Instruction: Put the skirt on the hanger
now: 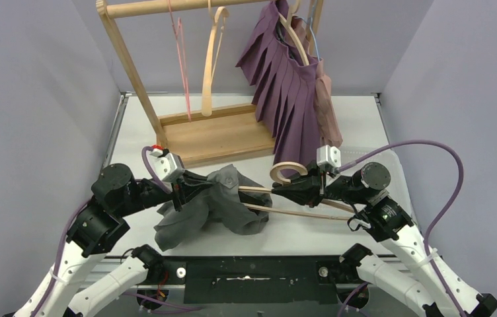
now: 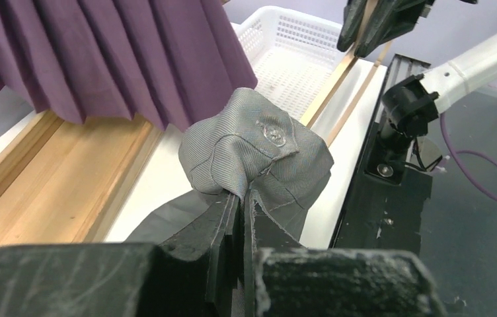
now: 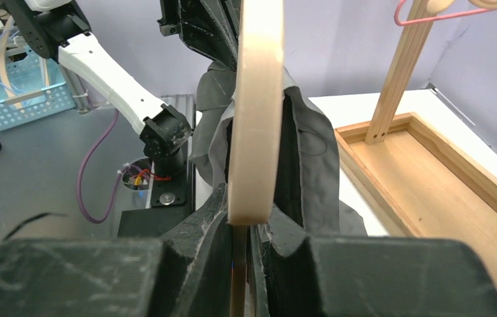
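A crumpled grey skirt [image 1: 213, 205] is held up above the white table between the two arms. My left gripper [image 1: 181, 188] is shut on a fold of its edge; the left wrist view shows the skirt [image 2: 252, 152] bunched just beyond the closed gripper [image 2: 240, 198]. My right gripper [image 1: 289, 191] is shut on a wooden hanger [image 1: 285, 173], which is held upright with its hook at the top. One hanger arm reaches left into the skirt. In the right wrist view the hanger [image 3: 256, 112] rises from the gripper [image 3: 249, 221], with the skirt [image 3: 308, 158] draped around it.
A wooden clothes rack [image 1: 213, 135] stands at the back. On it hang a purple pleated skirt [image 1: 289, 92], an empty wooden hanger [image 1: 211, 66] and a pink wire hanger [image 1: 181, 53]. A white basket [image 2: 292, 53] sits at the table's right side.
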`<state>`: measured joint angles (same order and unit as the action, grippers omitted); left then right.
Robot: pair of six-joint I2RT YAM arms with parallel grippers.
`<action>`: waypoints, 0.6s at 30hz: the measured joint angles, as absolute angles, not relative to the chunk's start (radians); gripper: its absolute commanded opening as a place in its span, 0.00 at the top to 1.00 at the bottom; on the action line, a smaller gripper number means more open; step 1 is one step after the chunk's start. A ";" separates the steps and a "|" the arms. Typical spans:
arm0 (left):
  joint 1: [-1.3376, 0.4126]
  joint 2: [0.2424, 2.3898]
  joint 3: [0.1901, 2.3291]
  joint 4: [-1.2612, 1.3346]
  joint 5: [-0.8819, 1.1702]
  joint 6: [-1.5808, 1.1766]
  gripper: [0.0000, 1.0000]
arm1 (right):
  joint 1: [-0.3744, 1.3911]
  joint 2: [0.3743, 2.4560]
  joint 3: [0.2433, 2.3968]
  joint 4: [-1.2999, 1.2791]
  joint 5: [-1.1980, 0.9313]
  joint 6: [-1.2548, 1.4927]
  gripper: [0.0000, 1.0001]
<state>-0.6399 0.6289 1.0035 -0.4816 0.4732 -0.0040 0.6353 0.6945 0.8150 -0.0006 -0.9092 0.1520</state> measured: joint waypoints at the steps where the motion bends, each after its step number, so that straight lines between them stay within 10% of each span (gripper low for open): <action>1: -0.640 0.637 1.015 -0.488 0.487 0.002 1.00 | 0.635 0.694 0.818 0.002 -0.916 0.154 1.00; 15: -0.640 0.715 0.955 -0.371 0.683 -0.056 0.99 | 0.768 0.926 0.781 0.210 -0.807 0.178 1.00; 18: -0.640 0.747 0.952 -0.370 0.680 -0.052 0.74 | 0.794 0.956 0.719 0.301 -0.751 0.204 1.00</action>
<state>-0.6395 0.7467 0.9520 -0.3698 0.6796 -0.0525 0.7940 0.9562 0.7189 0.3008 -0.7509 0.2035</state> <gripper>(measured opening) 0.053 0.106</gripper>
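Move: The left hand still pinches the grey skirt's waistband, whose bunched top stands about 3 cm to its right; the hanger's left end, already in the skirt, lies some 6 cm to its right, 2 cm back and 2 cm lower. From the right hand, still gripping the hanger, that waistband is roughly 9 cm left and 1 cm ahead, level in height; the purple skirt's hem hangs about 8 cm ahead, 3 cm right and 5 cm lower. Right hand feeds hanger about 6 cm left and down into the skirt; left draws waistband 4 cm right. ##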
